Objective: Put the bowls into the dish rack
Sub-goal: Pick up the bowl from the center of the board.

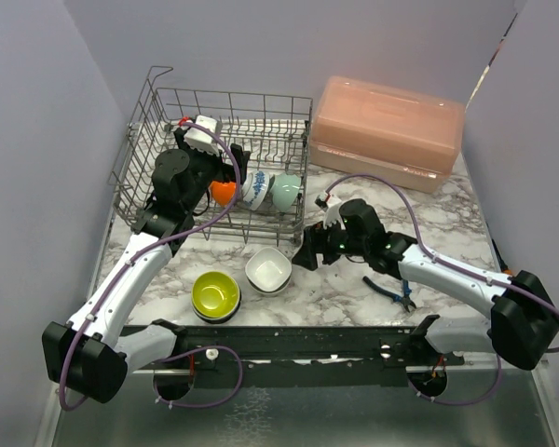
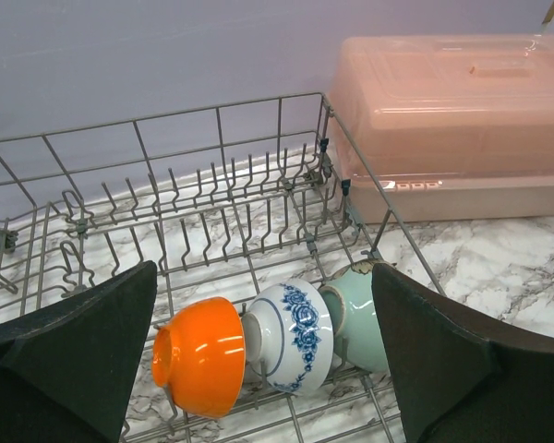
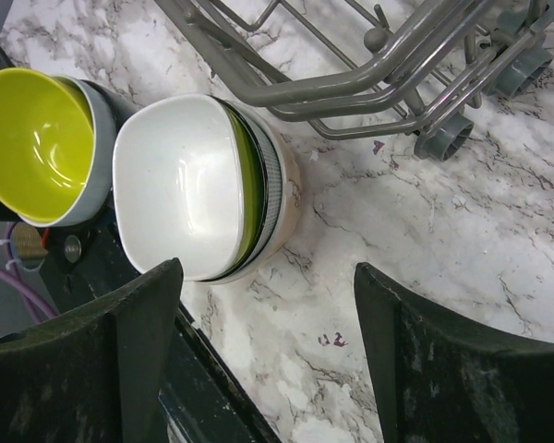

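Three bowls stand on edge in a row at the front of the grey wire dish rack (image 1: pixel 214 121): orange (image 1: pixel 223 193), blue-patterned white (image 1: pixel 256 189) and pale teal (image 1: pixel 286 193). My left gripper (image 1: pixel 228 160) hovers open over the rack; in its wrist view the orange (image 2: pixel 198 355), patterned (image 2: pixel 291 337) and teal (image 2: pixel 355 318) bowls lie between and below the fingers. On the marble in front of the rack sit a lime-yellow bowl (image 1: pixel 215 294) and a white bowl (image 1: pixel 268 270), each nested on others. My right gripper (image 1: pixel 307 253) is open and empty, just right of the white bowl (image 3: pixel 180 180).
A pink lidded box (image 1: pixel 387 130) stands at the back right beside the rack. Blue-handled pliers (image 1: pixel 391 291) lie on the marble under the right forearm. A dark rail (image 1: pixel 307 340) runs along the near edge. A rack wheel (image 3: pixel 440 143) rests close to the white bowl.
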Controlling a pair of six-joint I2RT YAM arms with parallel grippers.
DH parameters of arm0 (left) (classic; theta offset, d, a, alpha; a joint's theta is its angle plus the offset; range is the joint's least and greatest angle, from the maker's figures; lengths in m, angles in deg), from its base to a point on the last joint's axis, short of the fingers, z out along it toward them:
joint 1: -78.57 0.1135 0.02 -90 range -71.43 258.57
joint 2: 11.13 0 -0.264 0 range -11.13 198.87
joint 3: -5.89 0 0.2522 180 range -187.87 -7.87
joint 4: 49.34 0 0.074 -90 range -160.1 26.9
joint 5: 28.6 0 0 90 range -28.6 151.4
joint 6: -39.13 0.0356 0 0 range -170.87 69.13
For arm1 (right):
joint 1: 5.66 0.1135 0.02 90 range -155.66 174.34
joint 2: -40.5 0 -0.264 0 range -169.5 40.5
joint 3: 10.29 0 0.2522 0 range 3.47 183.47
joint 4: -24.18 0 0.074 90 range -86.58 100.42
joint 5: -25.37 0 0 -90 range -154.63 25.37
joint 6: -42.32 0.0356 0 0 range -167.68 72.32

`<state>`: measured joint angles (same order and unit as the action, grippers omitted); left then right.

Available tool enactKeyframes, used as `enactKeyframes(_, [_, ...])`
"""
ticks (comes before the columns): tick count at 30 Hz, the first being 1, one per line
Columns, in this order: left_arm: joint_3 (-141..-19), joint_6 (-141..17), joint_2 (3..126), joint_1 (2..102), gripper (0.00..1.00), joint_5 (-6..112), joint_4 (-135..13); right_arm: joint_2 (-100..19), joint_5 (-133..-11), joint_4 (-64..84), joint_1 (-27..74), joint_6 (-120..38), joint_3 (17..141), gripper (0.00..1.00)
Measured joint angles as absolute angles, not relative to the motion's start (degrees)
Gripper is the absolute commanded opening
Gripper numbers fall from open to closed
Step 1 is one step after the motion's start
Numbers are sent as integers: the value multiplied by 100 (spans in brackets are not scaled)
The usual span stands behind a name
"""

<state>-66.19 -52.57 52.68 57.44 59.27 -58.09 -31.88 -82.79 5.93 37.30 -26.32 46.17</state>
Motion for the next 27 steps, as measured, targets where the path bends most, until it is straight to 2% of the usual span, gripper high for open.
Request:
enactKeyframes(4, [-6621,-5259,5273,5744,99,5927,-5809,-3238,-8191,604,3802,-2608,4617,81])
enactKeyframes(7, [-6621,-5263,5303,5744,99,5925,-5813,-3335,-8158,643,3927,-2566,4617,78])
enactKeyframes(12, [-6621,-5281,5345,5744,99,5925,-5842,-3582,-7999,650,4171,-2516,4660,61])
enactKeyframes(22, [-6621,-5279,5349,5744,99,5923,-5853,-4141,-7573,643,4460,-2457,5115,39])
enactKeyframes(25, [-6621,-5279,5349,5744,99,5923,-5853,-4294,-7448,599,4556,-2470,5224,30])
enactKeyframes(27, [-6621,-5279,5349,5744,99,5923,-5855,-4351,-7347,560,4613,-2485,5277,19])
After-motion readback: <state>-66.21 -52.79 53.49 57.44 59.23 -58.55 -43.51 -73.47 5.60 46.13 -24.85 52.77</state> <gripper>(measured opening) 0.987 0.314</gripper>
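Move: Just off the right hand, the white square bowl on top of the centre stack has its middle about 8 cm left, 2 cm back and 6 cm down. The dish rack's near right corner is some 5 cm ahead, 3 cm left and about 4 cm below the hand, and the lime green bowl lies roughly 21 cm left, 8 cm back and 6 cm down. From the left hand, the white bowl is about 18 cm back, 6 cm right and 27 cm below. Sliding left and sinking, the right hand goes about 4 cm left and 3 cm down to the right-hand rim of the white square bowl, just short of the rack corner. It dips slightly back before carrying on left, rolling some 5 degrees. The well-open fingers close more than halfway over the rim, one on its inner side and one outside, with a gap still left; a grip can't be made out. ##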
